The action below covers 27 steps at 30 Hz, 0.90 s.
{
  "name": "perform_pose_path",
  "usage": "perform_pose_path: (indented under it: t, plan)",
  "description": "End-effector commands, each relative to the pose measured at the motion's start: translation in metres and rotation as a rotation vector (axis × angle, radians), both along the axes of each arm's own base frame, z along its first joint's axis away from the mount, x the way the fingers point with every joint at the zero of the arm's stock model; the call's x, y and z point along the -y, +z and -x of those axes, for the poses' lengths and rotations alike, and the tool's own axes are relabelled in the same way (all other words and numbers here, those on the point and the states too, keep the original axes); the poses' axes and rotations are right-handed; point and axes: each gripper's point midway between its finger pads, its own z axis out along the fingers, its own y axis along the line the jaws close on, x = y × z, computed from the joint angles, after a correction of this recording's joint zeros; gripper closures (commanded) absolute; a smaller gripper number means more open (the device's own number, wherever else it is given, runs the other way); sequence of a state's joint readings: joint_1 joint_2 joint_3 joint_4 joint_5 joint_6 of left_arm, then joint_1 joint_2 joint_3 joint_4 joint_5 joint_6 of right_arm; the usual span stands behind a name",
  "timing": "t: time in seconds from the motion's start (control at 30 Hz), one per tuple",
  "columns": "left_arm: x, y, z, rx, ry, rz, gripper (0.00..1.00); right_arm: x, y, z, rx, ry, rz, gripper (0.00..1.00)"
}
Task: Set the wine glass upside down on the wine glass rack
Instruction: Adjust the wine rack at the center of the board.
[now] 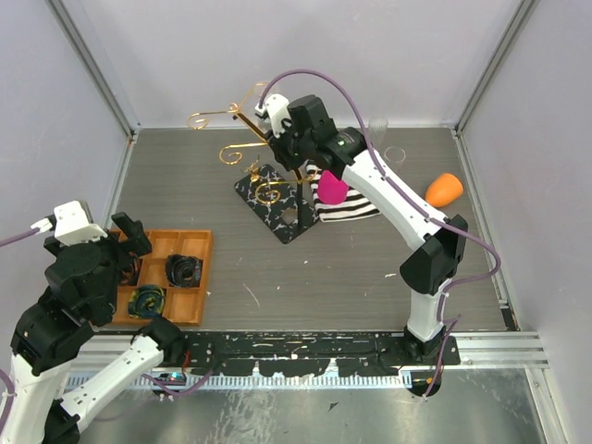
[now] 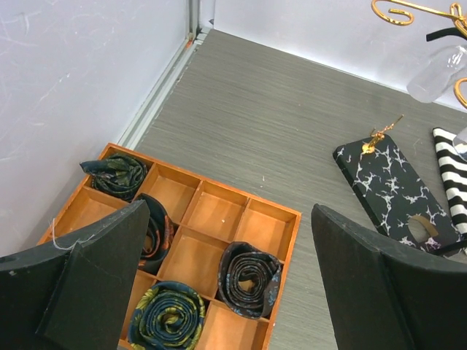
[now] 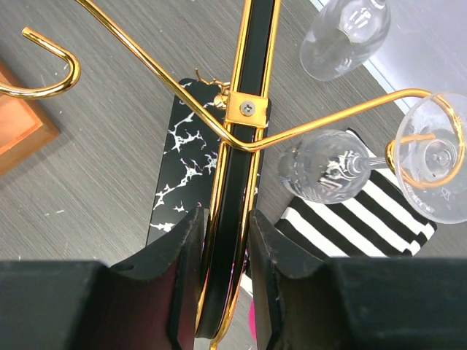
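The wine glass rack [image 1: 273, 208] stands at the table's middle back: gold scroll hooks on a black marbled base [image 3: 182, 168]. A clear wine glass [image 3: 325, 175] hangs upside down from one curled hook, its foot [image 3: 434, 164] caught in the curl. My right gripper [image 3: 225, 240] comes down from above, its two fingers pressed against either side of the rack's gold-and-black upright post [image 3: 244, 80]. In the top view the right gripper [image 1: 277, 139] sits among the hooks. My left gripper [image 2: 233, 277] hangs wide open over the orange tray, holding nothing.
An orange compartment tray [image 1: 194, 277] with rolled ties lies at the front left. A black-and-white striped cloth [image 1: 356, 205] and a pink object [image 1: 331, 188] lie right of the rack. An orange object [image 1: 444, 189] sits far right. Another clear glass [image 3: 343, 33] is near the back wall.
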<state>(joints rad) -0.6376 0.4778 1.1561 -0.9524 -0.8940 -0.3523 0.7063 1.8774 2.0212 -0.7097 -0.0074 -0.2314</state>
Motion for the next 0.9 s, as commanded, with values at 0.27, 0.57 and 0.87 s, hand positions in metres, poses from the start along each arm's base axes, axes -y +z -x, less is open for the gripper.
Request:
perform_pose_path:
  t: [0.27,0.57,0.87]
  plan:
    - [-0.001,0.003,0.005,0.005,-0.014,0.021,0.00,0.004,0.033,0.022,0.098,0.226,-0.028,0.84]
    - [0.001,0.004,0.003,0.004,-0.015,0.021,0.00,0.001,0.068,0.022,0.162,0.184,-0.143,0.48]
    - [0.013,-0.003,-0.005,-0.014,-0.060,0.000,0.02,0.024,0.137,0.053,0.318,0.137,-0.348,0.27]
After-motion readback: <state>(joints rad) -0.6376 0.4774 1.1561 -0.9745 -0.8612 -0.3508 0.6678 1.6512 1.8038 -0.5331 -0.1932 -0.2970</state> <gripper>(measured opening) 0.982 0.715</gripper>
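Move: The right gripper is already closed on the wine rack's top bar, between its middle and near arms. The black marble base lies some 27 cm below, about 4 cm ahead and 2 cm left. The pink glass hangs about 11 cm right and 1 cm back, 10 cm lower; the nearest clear glass hangs about 7 cm ahead, 4 cm right and 8 cm lower. From the left gripper, the gripped bar is some 20 cm ahead, 32 cm right and 5 cm below. Keep the right gripper's hold on the rack's top bar and turn it roughly 10 degrees more counter-clockwise, easing it about a centimetre back. Then stop turning, open the fingers to let go of the bar, and lift clear, up about 5 cm while drawing back a couple more, with the fingers tipping slightly upward. ##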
